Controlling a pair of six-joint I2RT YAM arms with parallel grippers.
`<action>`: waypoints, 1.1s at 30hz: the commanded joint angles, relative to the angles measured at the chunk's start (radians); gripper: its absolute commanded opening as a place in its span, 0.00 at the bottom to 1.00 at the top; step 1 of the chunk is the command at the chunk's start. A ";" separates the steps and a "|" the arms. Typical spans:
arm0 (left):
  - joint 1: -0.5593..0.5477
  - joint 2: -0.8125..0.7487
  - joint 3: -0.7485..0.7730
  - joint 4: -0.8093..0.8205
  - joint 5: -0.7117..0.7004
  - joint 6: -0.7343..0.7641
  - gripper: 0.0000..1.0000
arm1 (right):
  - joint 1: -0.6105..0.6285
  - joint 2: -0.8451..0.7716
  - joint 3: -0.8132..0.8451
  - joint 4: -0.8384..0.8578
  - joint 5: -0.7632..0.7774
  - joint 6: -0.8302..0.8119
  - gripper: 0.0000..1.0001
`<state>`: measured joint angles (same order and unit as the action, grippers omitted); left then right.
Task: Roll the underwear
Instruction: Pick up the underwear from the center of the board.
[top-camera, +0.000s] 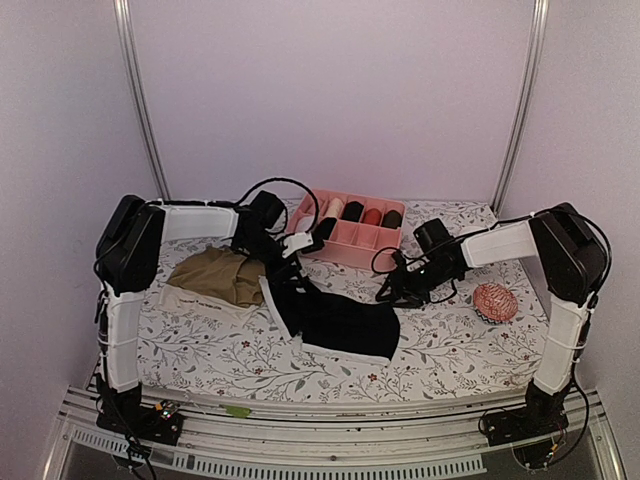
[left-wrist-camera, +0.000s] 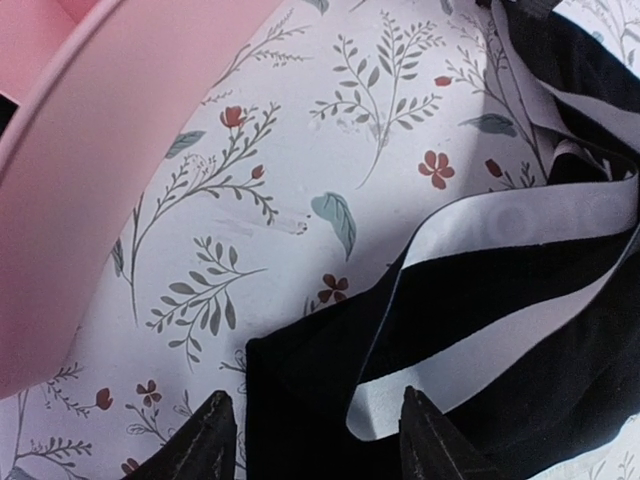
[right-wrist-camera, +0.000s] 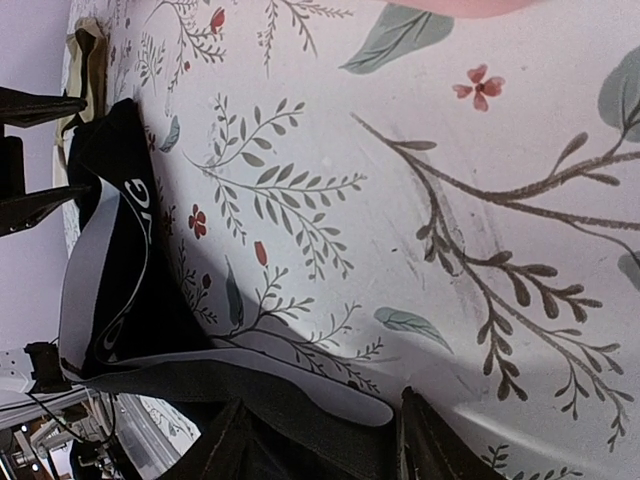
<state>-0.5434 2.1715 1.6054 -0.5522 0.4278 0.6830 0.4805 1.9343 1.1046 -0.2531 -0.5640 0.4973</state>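
Observation:
Black underwear (top-camera: 340, 320) with white trim lies spread in the middle of the flowered cloth. An olive-brown pair (top-camera: 215, 272) with a cream waistband lies to its left. My left gripper (top-camera: 285, 265) hovers over the black pair's far left corner. In the left wrist view the left gripper (left-wrist-camera: 320, 440) is open, with the black fabric (left-wrist-camera: 480, 290) and a white band lying between its fingers. My right gripper (top-camera: 388, 293) sits at the far right corner. It is open too (right-wrist-camera: 320, 440), straddling the white-edged hem of the black pair (right-wrist-camera: 110, 250).
A pink divided box (top-camera: 350, 235) holding several rolled items stands just behind both grippers; its wall (left-wrist-camera: 70, 200) is close to the left fingers. A red-and-white patterned ball (top-camera: 495, 302) rests at the right. Cables trail from each wrist.

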 joint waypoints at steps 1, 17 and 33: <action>-0.015 0.039 0.046 -0.002 -0.051 -0.019 0.55 | 0.036 0.053 -0.004 -0.066 0.049 -0.014 0.46; 0.030 -0.064 0.097 0.014 -0.136 -0.134 0.00 | -0.017 -0.200 0.050 -0.240 0.218 -0.077 0.00; 0.057 -0.355 0.056 -0.140 -0.046 -0.226 0.00 | -0.060 -0.608 0.046 -0.295 0.262 -0.138 0.00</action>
<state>-0.4923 1.9007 1.7023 -0.5991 0.3416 0.4915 0.4191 1.4021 1.1709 -0.4988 -0.3042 0.3809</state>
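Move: The underwear lies right under both open hands, and each already straddles a corner of its far edge. Its middle is about 9 cm to the right of the left hand, 11 cm back and 2 cm lower, and from the right hand about 10 cm left and 8 cm back. The pink box stands some 10 cm right of the left hand and 13 cm farther out, and the khaki cloth some 16 cm to that hand's left, about level with it. The patterned bowl is roughly 22 cm right of the right hand. Both hands sink a further centimetre or two and shut on the underwear, the left pinching the left corner of its far edge and the right pinching the right corner. Then, fingers kept shut, they rise together fast, by about 18 cm on the left and 20 cm on the right, drawing apart as the right hand goes some 7 cm to the right and the left hand a little left, slightly forward beside the pink box, while the right hand's fingers tip up by nearly 30 degrees and the left hand turns a little counter-clockwise. ##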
